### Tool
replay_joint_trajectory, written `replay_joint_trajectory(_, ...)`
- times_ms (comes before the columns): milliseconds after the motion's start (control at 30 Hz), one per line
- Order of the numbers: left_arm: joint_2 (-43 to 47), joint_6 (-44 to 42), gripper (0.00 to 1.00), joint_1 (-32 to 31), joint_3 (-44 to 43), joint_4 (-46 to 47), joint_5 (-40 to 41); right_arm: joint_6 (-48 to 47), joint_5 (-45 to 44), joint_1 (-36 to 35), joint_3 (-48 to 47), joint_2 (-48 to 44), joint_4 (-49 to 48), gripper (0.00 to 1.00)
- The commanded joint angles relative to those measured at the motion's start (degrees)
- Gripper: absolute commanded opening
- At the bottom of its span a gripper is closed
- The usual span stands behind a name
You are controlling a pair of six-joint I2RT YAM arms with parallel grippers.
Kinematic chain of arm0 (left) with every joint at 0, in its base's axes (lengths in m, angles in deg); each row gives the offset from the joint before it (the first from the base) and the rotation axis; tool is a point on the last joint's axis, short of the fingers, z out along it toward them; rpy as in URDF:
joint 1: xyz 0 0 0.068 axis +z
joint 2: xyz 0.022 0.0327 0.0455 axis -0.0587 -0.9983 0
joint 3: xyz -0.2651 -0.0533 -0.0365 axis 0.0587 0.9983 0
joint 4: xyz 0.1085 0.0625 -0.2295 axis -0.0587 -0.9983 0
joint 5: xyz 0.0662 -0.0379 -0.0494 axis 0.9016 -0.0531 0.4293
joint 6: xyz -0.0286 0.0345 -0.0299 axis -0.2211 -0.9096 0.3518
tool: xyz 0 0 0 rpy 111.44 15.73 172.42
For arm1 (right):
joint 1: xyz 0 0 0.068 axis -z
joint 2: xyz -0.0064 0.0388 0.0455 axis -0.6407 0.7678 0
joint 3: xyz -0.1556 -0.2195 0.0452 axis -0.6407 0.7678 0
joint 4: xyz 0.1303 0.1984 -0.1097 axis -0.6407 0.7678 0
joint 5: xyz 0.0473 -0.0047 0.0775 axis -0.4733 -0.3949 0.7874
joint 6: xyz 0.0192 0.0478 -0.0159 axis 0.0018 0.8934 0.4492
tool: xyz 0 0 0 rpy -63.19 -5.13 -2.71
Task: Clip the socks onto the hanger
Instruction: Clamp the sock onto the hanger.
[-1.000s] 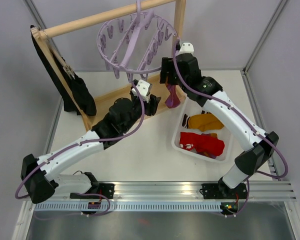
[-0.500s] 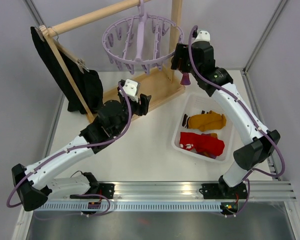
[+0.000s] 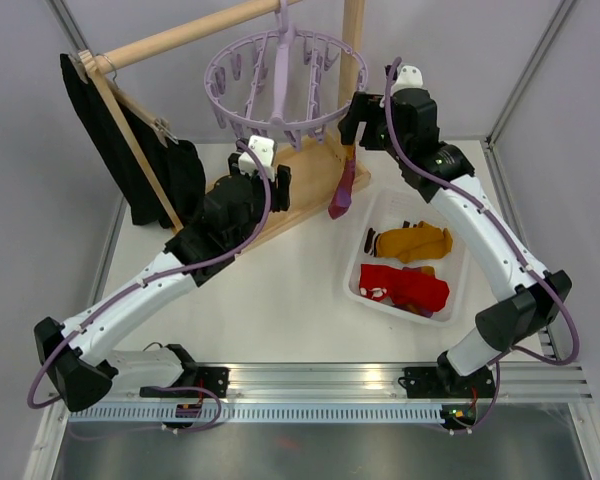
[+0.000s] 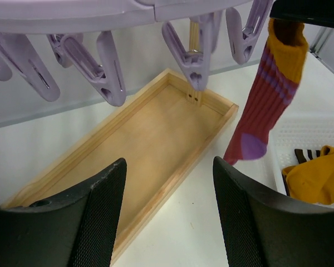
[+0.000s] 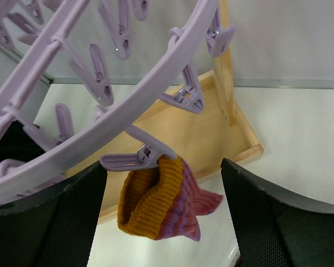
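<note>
The lavender hanger (image 3: 280, 85) hangs level from the wooden pole. A maroon sock (image 3: 343, 186) with a mustard cuff and purple toe dangles from a peg (image 5: 139, 158) on the ring's right side, which grips its cuff (image 5: 156, 211). My right gripper (image 3: 352, 120) stands open around that peg, its fingers (image 5: 78, 222) well apart from the sock. Lower, by the rack base, my left gripper (image 3: 276, 183) is open and empty, with the same sock (image 4: 261, 105) off to its right. More socks lie in the basket: a mustard one (image 3: 410, 241) and a red one (image 3: 405, 285).
The wooden rack has a tray-like base (image 4: 145, 144), an upright post (image 3: 352, 40) and a slanted pole (image 3: 180, 40). A black garment (image 3: 130, 150) hangs at its left end. The white basket (image 3: 352, 272) sits on the table at the right. Empty pegs (image 4: 192, 55) dangle above my left gripper.
The hanger swung back from tilted to level. My right gripper opened wider and let the sock go; it now hangs long from its peg. The left gripper drew back toward the rack and opened further.
</note>
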Motion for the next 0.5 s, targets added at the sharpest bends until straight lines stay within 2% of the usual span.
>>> replay_joint_trajectory(0,-1.9,1.3,0.69,0.5,-4.4,-1.8,-1.4,-0.7,4.3,0.4,1.7,-4.9,-3.5,0.89)
replay_joint_trajectory(233,-3.9,1.1,0.69,0.7,-7.3,-2.7,-3.7,-0.6,7.0,0.4,6.0,-10.2,-2.3,0.91)
replay_joint_trajectory(467,-3.6,1.5,0.69,0.7,-7.7,-4.1,-5.8,0.8,-1.7,0.5,14.6,-17.1,3.2,0.91)
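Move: The sock I have just clipped hangs from the hanger's near rim, barely 3 cm ahead of my open right fingers and 2 cm left, its middle about 8 cm lower. The hanger ring's centre is about 9 cm farther out and 10 cm left of that hand, some 5 cm higher. The orange sock in the bin lies about 14 cm back, 10 cm right and 33 cm down. From my left hand the clipped sock is about 11 cm ahead, 13 cm right, 6 cm lower. I draw my open right hand straight back off the clipped sock and the hanger, about 6 cm, rising some 2 cm at first and veering about 2 cm to the right towards the end. The fingers stay wide open and hold nothing. My empty left hand eases a little under 2 cm to the right beneath the near rim, also still open. ##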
